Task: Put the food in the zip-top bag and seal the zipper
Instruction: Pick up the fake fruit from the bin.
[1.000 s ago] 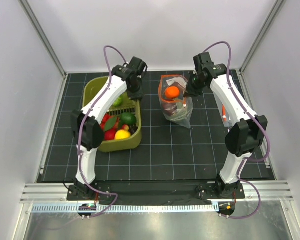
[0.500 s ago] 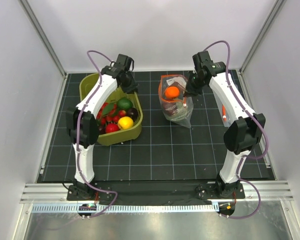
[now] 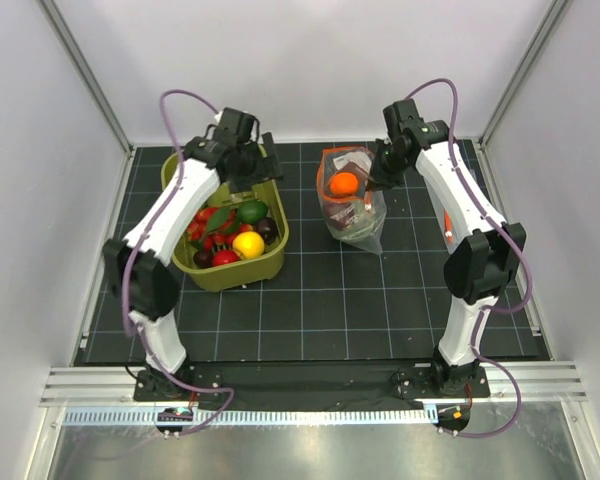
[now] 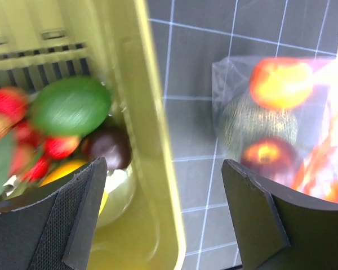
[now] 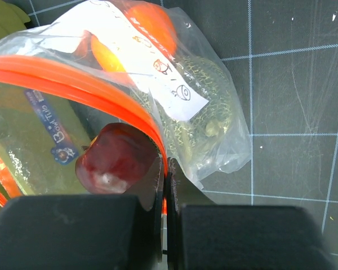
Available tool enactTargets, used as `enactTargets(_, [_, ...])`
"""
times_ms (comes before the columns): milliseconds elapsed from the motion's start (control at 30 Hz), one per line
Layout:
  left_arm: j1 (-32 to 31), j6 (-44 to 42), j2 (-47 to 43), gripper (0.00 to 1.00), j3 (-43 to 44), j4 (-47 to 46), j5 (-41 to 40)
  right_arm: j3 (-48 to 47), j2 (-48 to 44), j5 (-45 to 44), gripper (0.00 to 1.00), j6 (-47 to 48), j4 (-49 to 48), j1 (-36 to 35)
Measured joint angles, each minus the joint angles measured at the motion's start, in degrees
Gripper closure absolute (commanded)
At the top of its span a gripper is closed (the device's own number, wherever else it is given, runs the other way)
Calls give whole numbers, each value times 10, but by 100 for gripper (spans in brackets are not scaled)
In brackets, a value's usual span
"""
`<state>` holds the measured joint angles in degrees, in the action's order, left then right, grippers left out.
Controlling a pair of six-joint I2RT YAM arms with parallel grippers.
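Observation:
The clear zip-top bag [image 3: 353, 205] stands on the mat, its mouth open. In it lie an orange [image 3: 344, 183], a pale-green mottled fruit [image 5: 205, 109] and a dark red one [image 5: 115, 160]. My right gripper [image 3: 372, 184] is shut on the orange-red zipper [image 5: 101, 84] at the bag's right side, pinching the strip between its pads [image 5: 164, 180]. My left gripper [image 4: 166, 219] is open and empty, its jaws straddling the right rim of the olive-green basket [image 4: 152, 112]. More food sits in the basket: a green piece [image 4: 70, 104], a dark purple one [image 4: 108, 147], a yellow one [image 3: 247, 244] and red ones.
The olive-green basket [image 3: 270, 268] sits left of the bag on the black gridded mat, with a gap of less than one grid square between them. Grey walls enclose the mat at the back and both sides. An orange object [image 3: 448, 222] lies partly behind the right arm.
My left gripper has opened and risen a little over the basket's far right rim. The right gripper and bag have stayed put.

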<state>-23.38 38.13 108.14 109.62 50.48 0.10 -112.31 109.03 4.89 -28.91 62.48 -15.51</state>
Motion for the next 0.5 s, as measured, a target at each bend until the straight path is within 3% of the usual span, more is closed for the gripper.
enactTargets(133, [3,-13,-116,12,-71,8,-26,-1,5,0,99,0,0,0])
enactTargets(267, [10,-17,-177,14,-103,20,-38,-1,10,0,99,0,1,0])
enactTargets(500, [16,-31,-129,16,-123,50,-44,-2,13,3,99,0,1,0])
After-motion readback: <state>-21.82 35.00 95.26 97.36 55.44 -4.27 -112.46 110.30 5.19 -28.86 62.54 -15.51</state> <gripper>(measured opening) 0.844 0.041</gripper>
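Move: The left hand is open and empty over the bin; the yellow fruit, its likely goal, lies roughly 8 cm back, 5 cm left and 17 cm below. The avocado is 1 cm ahead and 5 cm left, the dark plum 4 cm back and straight below sideways, the strawberries 4 cm back and 14 cm left. From the right hand, holding the bag, the yellow fruit is about 33 cm left and 7 cm back. The open left hand arcs about 6 cm back and 5 cm left over the fruit, rising, then sinking 5 cm. ##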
